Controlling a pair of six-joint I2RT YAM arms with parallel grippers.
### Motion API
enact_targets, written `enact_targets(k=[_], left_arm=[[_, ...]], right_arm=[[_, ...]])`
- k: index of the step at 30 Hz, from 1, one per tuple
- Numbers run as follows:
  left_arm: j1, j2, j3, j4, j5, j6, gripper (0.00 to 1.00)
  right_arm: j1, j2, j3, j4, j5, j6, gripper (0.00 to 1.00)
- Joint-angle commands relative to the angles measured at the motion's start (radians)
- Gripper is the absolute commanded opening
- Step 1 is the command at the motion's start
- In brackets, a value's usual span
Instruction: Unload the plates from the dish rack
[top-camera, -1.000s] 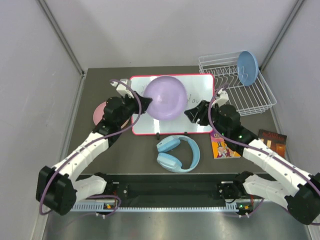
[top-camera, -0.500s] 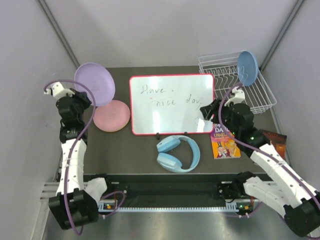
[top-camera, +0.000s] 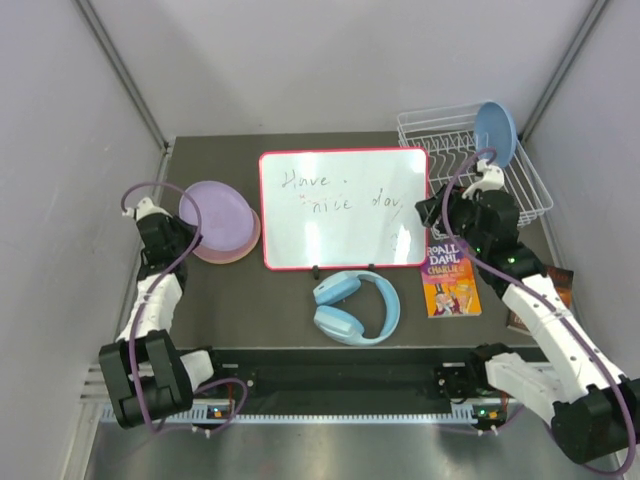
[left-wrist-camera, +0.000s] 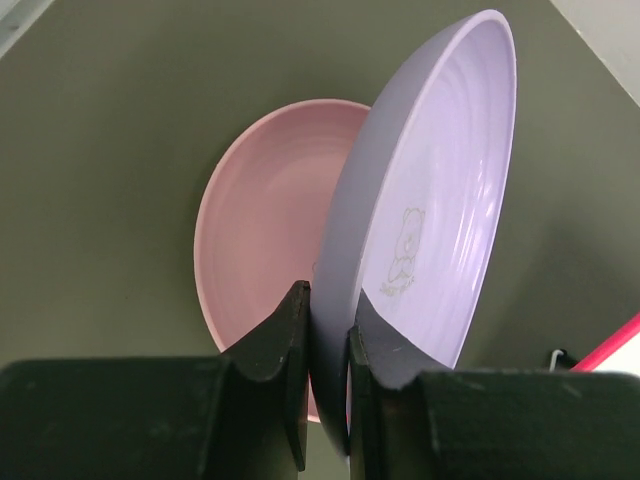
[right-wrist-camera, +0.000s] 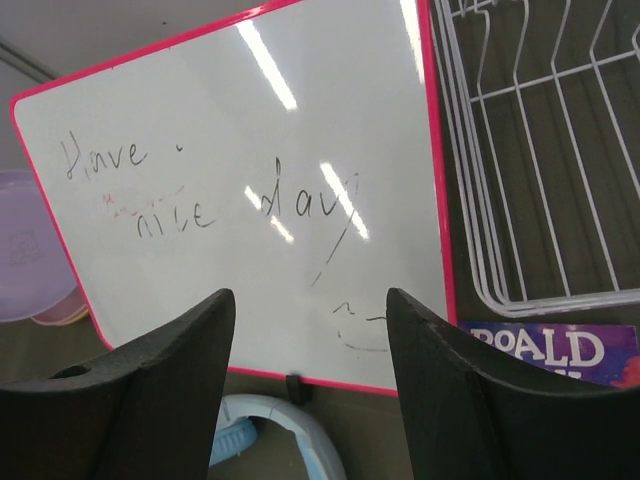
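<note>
My left gripper (left-wrist-camera: 328, 330) is shut on the rim of the lilac-purple plate (left-wrist-camera: 430, 200) and holds it low over the pink plate (left-wrist-camera: 265, 220); from above the lilac plate (top-camera: 217, 219) covers most of the pink plate (top-camera: 240, 250) at the table's left. The light-blue plate (top-camera: 496, 134) stands upright in the white wire dish rack (top-camera: 500, 195) at the back right. My right gripper (right-wrist-camera: 310, 300) is open and empty above the whiteboard's right edge, beside the rack (right-wrist-camera: 540, 170). The yellow-orange plate is not in view.
The red-framed whiteboard (top-camera: 343, 207) lies in the middle. Light-blue headphones (top-camera: 357, 307) lie in front of it. A Roald Dahl book (top-camera: 450, 280) lies under my right arm, and another book (top-camera: 548, 285) sits at the far right.
My left gripper carried the lilac plate from over the whiteboard to the far left and down onto the pink plate. My right gripper drew back toward the rack.
</note>
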Motion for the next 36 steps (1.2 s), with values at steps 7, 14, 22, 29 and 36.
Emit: enact_targets(k=[7,14,22,29,36], left_arm=[[0.009,0.059,-0.036,0.137,0.025,-0.013,0.1],[0.007,0.11,-0.039,0.172,0.105,-0.057,0.48],[0.007,0.111,-0.006,0.108,0.024,-0.064,0.75],[0.009,0.068,0.045,-0.024,-0.07,-0.041,0.99],[0.009,-0.011,0.071,0.011,0.128,-0.119,0.99]], right_arm=[[-0.158,0.094,0.191,0.013,-0.074,-0.089,0.63],[-0.214,0.171,0.266,0.056,0.115,-0.169,0.63],[-0.327,0.335,0.381,0.069,0.149,-0.199,0.65],[-0.401,0.499,0.525,0.058,0.16,-0.232,0.66],[-0.421,0.773,0.744,0.041,0.271,-0.376,0.66]])
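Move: The left hand still holds the purple plate; the pink plate it goes onto lies with its middle about 7 cm ahead, 4 right and 9 below. For the empty right hand, the blue plate stands roughly 26 cm ahead, 20 right and 10 lower, in the dish rack, whose middle is some 20 ahead, 14 right, 16 below; the orange book lies 5 cm back, 8 right, 21 below. Left hand lowers 4 cm and lets go of the purple plate; right sweeps 25 cm right-forward towards blue plate. ##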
